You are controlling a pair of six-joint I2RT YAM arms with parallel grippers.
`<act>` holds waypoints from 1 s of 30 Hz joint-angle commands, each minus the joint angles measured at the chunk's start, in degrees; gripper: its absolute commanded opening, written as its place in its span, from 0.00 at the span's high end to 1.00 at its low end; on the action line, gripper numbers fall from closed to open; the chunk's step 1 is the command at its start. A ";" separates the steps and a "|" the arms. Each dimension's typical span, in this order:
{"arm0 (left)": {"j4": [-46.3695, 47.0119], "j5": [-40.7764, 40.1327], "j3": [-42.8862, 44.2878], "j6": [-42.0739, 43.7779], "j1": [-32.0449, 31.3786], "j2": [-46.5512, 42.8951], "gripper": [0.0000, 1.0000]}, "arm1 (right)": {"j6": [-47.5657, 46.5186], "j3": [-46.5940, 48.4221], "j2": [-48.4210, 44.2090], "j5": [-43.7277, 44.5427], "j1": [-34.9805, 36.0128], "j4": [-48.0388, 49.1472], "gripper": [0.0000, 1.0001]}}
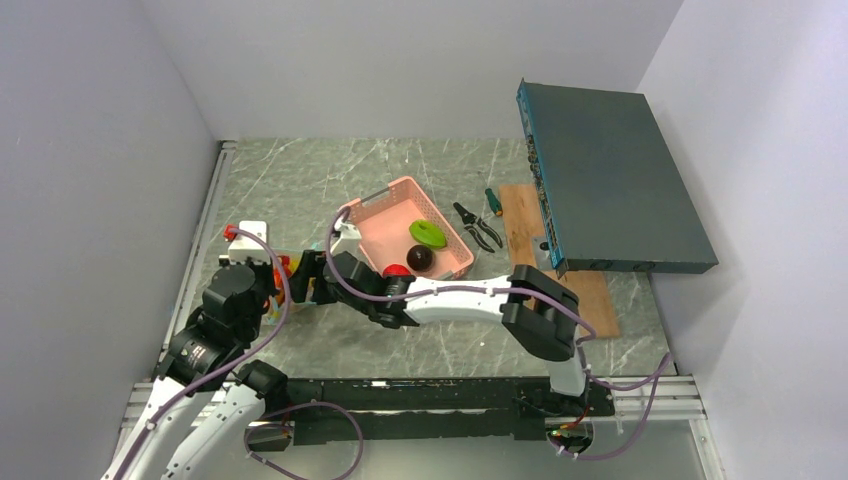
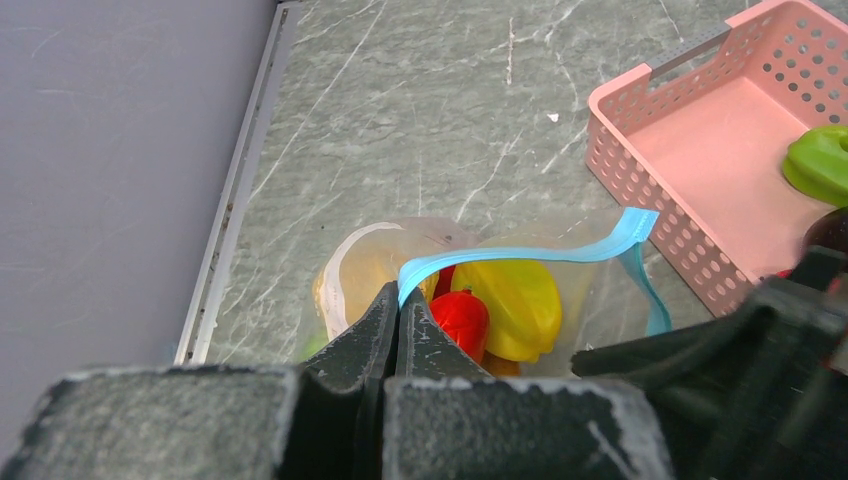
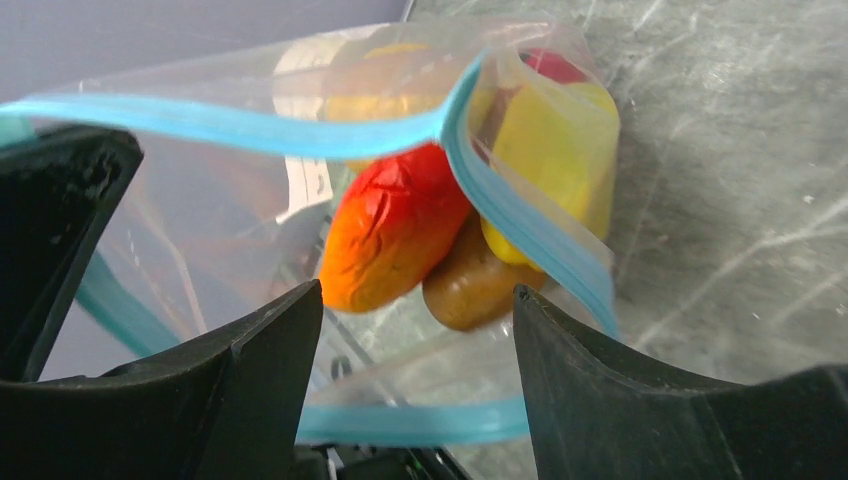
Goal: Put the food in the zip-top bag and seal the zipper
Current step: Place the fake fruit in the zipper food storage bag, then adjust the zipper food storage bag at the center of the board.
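Note:
The zip-top bag (image 2: 590,275) lies on the marble table with its mouth held open. My left gripper (image 2: 400,300) is shut on the teal zipper (image 2: 520,256) at the near left of the mouth. Inside are a yellow piece (image 2: 512,305) and a red piece (image 2: 462,318). In the right wrist view an orange-red piece (image 3: 395,235), a brown piece (image 3: 470,285) and a yellow piece (image 3: 550,150) show through the mouth. My right gripper (image 3: 417,290) is open at the mouth, holding nothing. More food, a green piece (image 1: 428,233), a dark purple piece (image 1: 420,258) and a red piece (image 1: 397,270), lies in the pink basket (image 1: 385,215).
Pliers (image 1: 478,228) and a screwdriver (image 1: 492,200) lie right of the basket. Beyond them are a wooden board (image 1: 595,300) and a big dark grey box (image 1: 610,180). A wall and a metal rail (image 2: 240,190) close the table's left side.

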 commanded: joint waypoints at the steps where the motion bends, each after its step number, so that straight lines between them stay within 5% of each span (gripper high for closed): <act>1: 2.21 -0.84 0.89 -0.03 0.23 0.66 1.00 | -4.23 -3.80 -8.04 -1.12 0.16 -1.27 0.28; 22: 1.52 -2.43 0.99 -0.59 0.26 5.71 1.00 | -17.74 -13.77 -16.90 -4.51 6.21 -3.43 0.26; 30: -10.06 -7.75 13.28 -14.63 0.27 10.51 1.00 | -20.13 -16.84 -21.14 -1.84 6.22 -9.04 0.25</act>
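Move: The right hand, open and empty, is at the zip-top bag's mouth, with the bagged fruit about 5 cm ahead, 5 cm left and 8 cm below. The red fruit in the basket lies roughly 18 cm right, 10 cm ahead and 12 cm below; the avocado is about 6 cm right of and 5 cm beyond it, the green pepper 9 cm right and 12 cm beyond. From the left hand, the red fruit lies some 27 cm right, 9 cm ahead and 20 cm below. Rightward and slightly up at first, then mainly back while sinking again, the open right hand withdraws from the bag mouth, ending about 8 cm back and 6 cm to the right, fingers still wide and turned some 15 degrees counter-clockwise. The left fingers keep pinching the blue rim, dipping about 1.5 cm with a slight downward tilt before rising a little at the end. ##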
